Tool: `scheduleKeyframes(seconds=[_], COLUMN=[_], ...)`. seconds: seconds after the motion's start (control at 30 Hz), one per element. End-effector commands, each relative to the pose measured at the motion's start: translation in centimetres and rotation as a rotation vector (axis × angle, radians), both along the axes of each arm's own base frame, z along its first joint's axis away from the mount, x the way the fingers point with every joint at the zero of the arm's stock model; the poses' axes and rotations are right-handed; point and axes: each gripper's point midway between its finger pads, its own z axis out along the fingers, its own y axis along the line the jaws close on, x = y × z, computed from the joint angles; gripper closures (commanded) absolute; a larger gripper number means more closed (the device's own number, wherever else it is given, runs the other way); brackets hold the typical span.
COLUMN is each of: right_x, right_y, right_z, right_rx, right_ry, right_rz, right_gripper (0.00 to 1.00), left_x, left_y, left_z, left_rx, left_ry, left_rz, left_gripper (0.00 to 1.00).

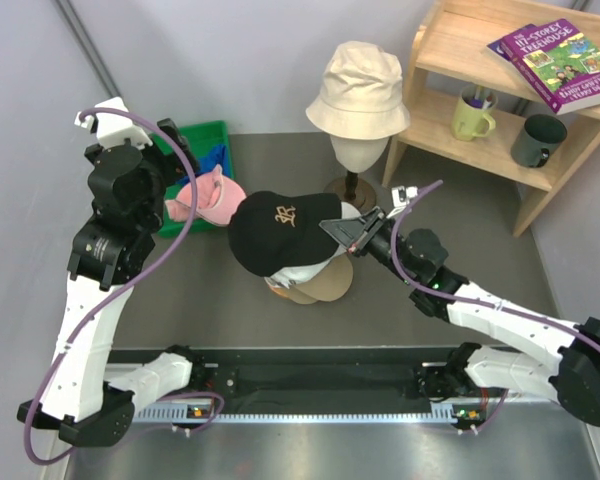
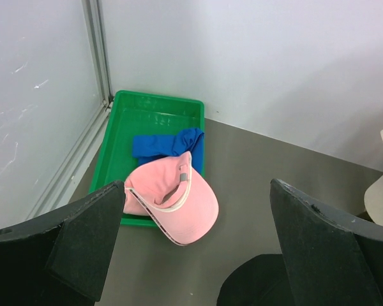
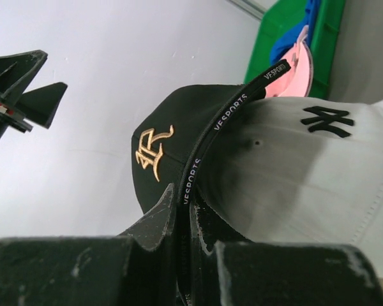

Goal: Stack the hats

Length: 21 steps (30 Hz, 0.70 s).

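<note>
My right gripper [image 1: 358, 232] is shut on the brim of a black cap [image 1: 280, 232] with a gold logo, and holds it tilted over a white cap [image 1: 315, 270] that lies on a tan cap [image 1: 325, 288]. In the right wrist view the fingers [image 3: 182, 197] pinch the brim edge of the black cap [image 3: 159, 146], with the white cap [image 3: 293, 166] under it. A pink cap [image 2: 179, 204] lies half over the front rim of a green tray [image 2: 147, 108], next to a blue cloth [image 2: 169, 143]. My left gripper [image 2: 196, 186] is open and empty above the pink cap. A cream bucket hat [image 1: 358, 90] sits on the head form [image 1: 360, 152].
A wooden shelf [image 1: 460, 60] at the back right holds a purple book [image 1: 560, 62], a green mug [image 1: 472, 115] and a dark mug [image 1: 537, 140]. The head form's stand is just behind the cap pile. Grey walls close the left and the back.
</note>
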Motion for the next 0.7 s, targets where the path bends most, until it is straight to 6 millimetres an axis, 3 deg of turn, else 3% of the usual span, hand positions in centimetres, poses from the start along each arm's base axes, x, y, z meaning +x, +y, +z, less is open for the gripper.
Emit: scheduleKeyframes(seconds=[0.0, 0.2, 0.43, 0.6, 0.67], right_x=[0.5, 1.8, 2.1, 2.2, 2.2], right_y=[-2.3, -4.6, -5.3, -6.1, -6.4], right_z=[2.1, -1.1, -4.7, -7.9, -8.5], right_rx=[0.055, -0.006, -0.059, -0.097, -0.111], right_ry=[-0.057, -0.006, 0.083, 0.172, 0.188], right_rz=[-0.071, -0.134, -0.12, -0.137, -0.146], right_gripper=[1.0, 1.0, 1.0, 1.0, 1.0], left_x=[-0.4, -0.8, -0.4, 0.5, 0.8], left_y=[0.3, 0.5, -0.2, -2.0, -2.5], left_z=[1.4, 1.0, -0.8, -4.6, -7.5], left_rx=[-0.014, -0.018, -0.008, -0.011, -0.008], left_ry=[-0.049, -0.046, -0.003, 0.08, 0.146], left_rz=[0.011, 0.015, -0.017, -0.098, -0.113], left_gripper=[0.01, 0.01, 0.01, 0.01, 0.01])
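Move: About 7 cm left of the right hand, a centimetre ahead and some 8 cm lower, is the white cap stacked on the short wooden stand, the place for the black cap it already holds; the bucket hat stands roughly 22 cm ahead, 9 cm right and 8 cm higher. From the open left hand the pink cap lies about 15 cm ahead, neither left nor right, and 42 cm below; the blue cap is some 7 cm beyond it. Lowering the black cap by its pinched rim, the right hand draws about 5 cm to its right and 5 cm down, edging slightly forward, to pull the cap over the white one; its fingers tip down a little and keep their grip. The left hand hangs nearly still with fingers wide open, then sinks about 4 cm towards the pink cap. ##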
